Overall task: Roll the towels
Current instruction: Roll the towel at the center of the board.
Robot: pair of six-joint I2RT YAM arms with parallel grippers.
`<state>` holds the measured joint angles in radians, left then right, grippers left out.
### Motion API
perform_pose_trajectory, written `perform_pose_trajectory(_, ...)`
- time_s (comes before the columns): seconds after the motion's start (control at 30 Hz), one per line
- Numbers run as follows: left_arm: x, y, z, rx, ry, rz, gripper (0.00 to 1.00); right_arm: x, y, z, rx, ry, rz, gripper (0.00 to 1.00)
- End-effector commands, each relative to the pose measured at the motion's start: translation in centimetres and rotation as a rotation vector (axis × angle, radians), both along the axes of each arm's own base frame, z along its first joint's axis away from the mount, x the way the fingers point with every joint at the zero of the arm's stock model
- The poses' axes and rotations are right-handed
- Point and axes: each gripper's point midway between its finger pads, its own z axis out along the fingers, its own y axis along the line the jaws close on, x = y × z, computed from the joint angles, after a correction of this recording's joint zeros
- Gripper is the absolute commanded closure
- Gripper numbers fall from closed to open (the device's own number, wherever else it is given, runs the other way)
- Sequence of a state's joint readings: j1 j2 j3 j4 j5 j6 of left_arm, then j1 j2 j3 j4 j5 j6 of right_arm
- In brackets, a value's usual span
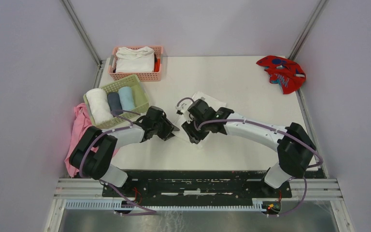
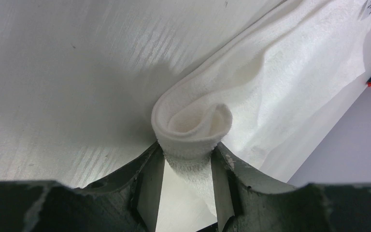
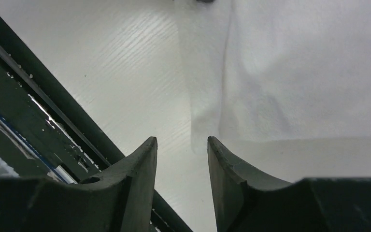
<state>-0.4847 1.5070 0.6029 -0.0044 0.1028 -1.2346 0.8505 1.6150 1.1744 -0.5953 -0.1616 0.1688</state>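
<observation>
A large white towel lies mid-table, mostly under both arms. In the left wrist view its near end is curled into a small roll, and my left gripper is part open around that roll, one finger on each side. My right gripper stands open with nothing between its fingers, just short of the flat edge of the white towel. In the top view, the left gripper and right gripper sit close together. A red towel with teal-blue marks lies crumpled at the far right. A light blue towel sits rolled in the green basket.
The green basket at the left also holds a white roll and a dark roll. A pink basket behind it holds folded white cloth. A pink cloth hangs over the left table edge. The black rail runs along the near edge.
</observation>
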Motion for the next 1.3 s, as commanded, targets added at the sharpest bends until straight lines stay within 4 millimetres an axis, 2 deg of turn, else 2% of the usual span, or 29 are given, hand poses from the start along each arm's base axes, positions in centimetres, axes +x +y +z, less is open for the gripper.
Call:
perform_pose_trajectory(0.0,-3.1,3.6,-4.3,0.19,0.145,0.013,0.51,1.6,1.2,2.1,-0.078,-0.286,0.048,0.5)
perform_pose_trajectory(0.1,-3.1,3.5,-4.3,0.189,0.147,0.009,0.51,1.1,2.6,1.5,-0.104,-0.34,0.09,0.5)
perform_pose_trajectory(0.2,-3.1,3.5,-4.4,0.19,0.15,0.006,0.5,0.8,3.3,-0.2,-0.146,-0.365,0.119,0.51)
perform_pose_trajectory(0.37,-3.4,3.6,-4.8,0.195,0.162,0.003,0.5,0.8,3.1,-3.1,-0.234,-0.381,0.141,0.52)
perform_pose_trajectory(0.77,-3.4,3.7,-5.4,0.216,0.183,-0.026,0.48,0.8,-0.9,-9.2,-0.51,-0.341,0.153,0.5)
perform_pose_trajectory(0.87,-3.3,3.8,-5.5,0.225,0.185,-0.031,0.48,1.0,-1.8,-9.0,-0.54,-0.354,0.134,0.5)
perform_pose_trajectory(1.0,-3.2,4.0,-6.0,0.242,0.197,-0.048,0.48,1.3,-1.0,-7.0,-0.478,-0.386,0.12,0.5)
perform_pose_trajectory(1.2,-3.4,4.3,-6.6,0.264,0.214,-0.071,0.5,1.9,-1.3,-6.7,-0.503,-0.399,0.114,0.51)
perform_pose_trajectory(1.27,-3.5,4.5,-6.8,0.275,0.219,-0.081,0.52,2.0,-1.1,-6.0,-0.484,-0.407,0.109,0.51)
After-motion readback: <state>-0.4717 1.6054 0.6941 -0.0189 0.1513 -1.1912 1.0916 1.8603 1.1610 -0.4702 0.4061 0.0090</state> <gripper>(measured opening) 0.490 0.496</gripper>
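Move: The white towel's roll has its right end about 8 cm below the raised, empty right hand, some 2 cm ahead and 1 cm to its left. From there the left gripper is roughly 5 cm ahead, 8 cm left and 7 cm lower. The left hand already grips the roll's left end, so the right end lies about 3 cm back and 7 cm right of it; the flat part's middle is some 12 cm ahead and 10 cm right. The right fingers come down astride the roll near its right end, half open throughout. They first swing about 3 cm left and slightly back, then sink some 8 cm while returning right and easing forward, the wrist turning them from leftward-down to forward-down. The left hand keeps its pinch and, late on, creeps forward and right. ##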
